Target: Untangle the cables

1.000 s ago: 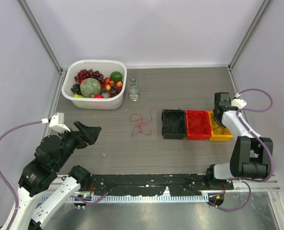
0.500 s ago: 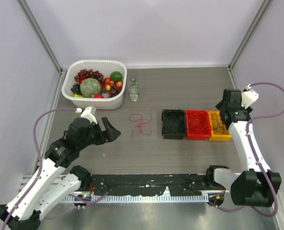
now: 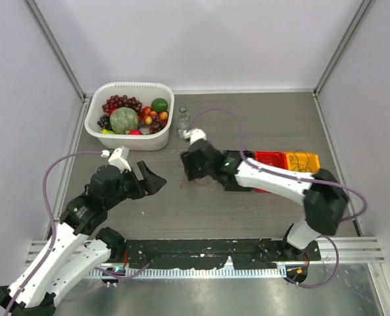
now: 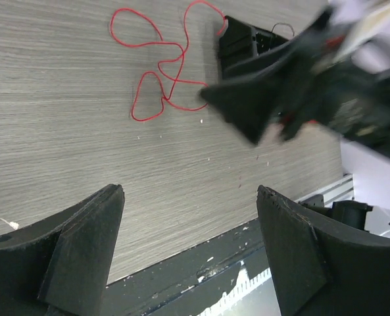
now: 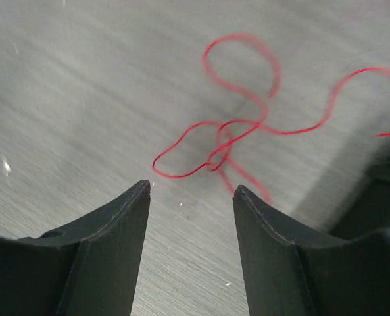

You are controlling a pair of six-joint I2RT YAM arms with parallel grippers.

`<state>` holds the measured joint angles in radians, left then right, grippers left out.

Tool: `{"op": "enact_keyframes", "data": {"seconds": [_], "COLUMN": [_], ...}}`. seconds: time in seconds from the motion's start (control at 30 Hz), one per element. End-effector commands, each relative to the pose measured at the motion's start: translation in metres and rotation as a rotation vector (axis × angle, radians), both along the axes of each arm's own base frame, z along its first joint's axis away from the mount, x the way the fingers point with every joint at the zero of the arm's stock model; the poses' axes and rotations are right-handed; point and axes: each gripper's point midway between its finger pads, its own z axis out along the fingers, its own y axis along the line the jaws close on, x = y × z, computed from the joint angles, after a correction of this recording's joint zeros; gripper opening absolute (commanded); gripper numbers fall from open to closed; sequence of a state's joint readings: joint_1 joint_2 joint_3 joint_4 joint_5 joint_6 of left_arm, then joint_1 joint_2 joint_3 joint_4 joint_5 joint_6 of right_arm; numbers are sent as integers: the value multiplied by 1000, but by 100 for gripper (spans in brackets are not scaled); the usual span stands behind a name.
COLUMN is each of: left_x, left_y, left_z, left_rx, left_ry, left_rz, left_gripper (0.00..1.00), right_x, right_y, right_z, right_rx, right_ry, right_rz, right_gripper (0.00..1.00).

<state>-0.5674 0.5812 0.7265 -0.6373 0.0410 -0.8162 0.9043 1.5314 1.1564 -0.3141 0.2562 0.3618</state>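
Note:
A thin red cable (image 3: 193,182) lies in loose loops on the table left of the black tray (image 3: 235,178). It shows whole in the left wrist view (image 4: 160,78) and in the right wrist view (image 5: 237,135). My right gripper (image 3: 189,168) is open and empty, low over the cable's near loops, its tips (image 5: 191,187) just short of them. My left gripper (image 3: 152,179) is open and empty, left of the cable, apart from it (image 4: 189,194). Thin dark wires (image 3: 304,158) lie in the yellow tray.
A red tray (image 3: 271,160) and a yellow tray (image 3: 311,161) stand in a row right of the black one. A white basket (image 3: 96,112) of fruit and a small glass bottle (image 3: 183,122) stand at the back left. The right arm reaches across the trays.
The right arm has swung from the yellow tray at the far right leftward to the red cable. The left arm reached forward toward the cable earlier and has held nearly still since.

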Motion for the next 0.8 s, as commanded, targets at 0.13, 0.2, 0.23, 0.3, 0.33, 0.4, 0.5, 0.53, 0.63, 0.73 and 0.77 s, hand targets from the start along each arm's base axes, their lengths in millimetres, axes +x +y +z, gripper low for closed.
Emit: {"op": "enact_keyframes", "data": {"seconds": [0.13, 0.2, 0.23, 0.3, 0.33, 0.4, 0.5, 0.53, 0.63, 0.73, 0.77], "left_x": [-8, -9, -9, -8, -7, -5, -4, -4, -3, -4, -4], "left_y": [26, 26, 24, 19, 16, 11, 3, 2, 1, 3, 5], "left_z": [13, 10, 8, 6, 6, 6, 8, 9, 11, 10, 10], "left_rx": [-8, -15, -21, -36, -43, -53, -60, -59, -54, -53, -51], "left_ry": [-58, -50, -46, -38, -33, -30, -14, -12, -12, -17, -20], "left_rz": [100, 105, 99, 90, 81, 67, 31, 25, 21, 29, 36], "left_gripper": [85, 85, 85, 85, 85, 85, 84, 84, 84, 84, 84], "right_x": [10, 14, 14, 16, 17, 17, 21, 22, 23, 17, 15], "right_y": [12, 0, -7, -19, -23, -25, -32, -31, -31, -17, -12], "right_z": [-56, -66, -72, -81, -83, -91, -98, -100, -108, -114, -109], "right_rx": [-286, -361, -396, -449, -463, -485, -518, -519, -528, -491, -469], "right_ry": [20, 19, 16, 6, 2, 3, -3, -8, -5, 30, 28], "right_rz": [103, 75, 61, 31, 21, 16, -24, -28, -23, 36, 40], "right_gripper": [48, 48, 48, 49, 50, 50, 51, 51, 52, 26, 12]}}
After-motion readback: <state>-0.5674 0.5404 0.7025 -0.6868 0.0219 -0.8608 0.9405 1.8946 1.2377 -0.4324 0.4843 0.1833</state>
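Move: The red cable's crossing strands lie on the table under the open right hand, about 12 cm below it, some 3 cm to its right and 1 cm ahead. The black box stands about 17 cm to this hand's right, roughly level with it, and the glass bottle some 19 cm ahead and 4 cm left. From the left hand, the same bit of cable is about 15 cm right, 5 cm ahead and 17 cm below. The right hand finishes its swing with a small overshoot left and back, dropping fast towards the red cable, then turns back to the right and slightly forward as it settles lower, about 12 cm down in all. On the way the wrist rolls some 30 degrees, its left side dipping, and the half-open fingers narrow, hold about half open, then at the very end close around one strand beside the crossing, with the tips down near the table top. ##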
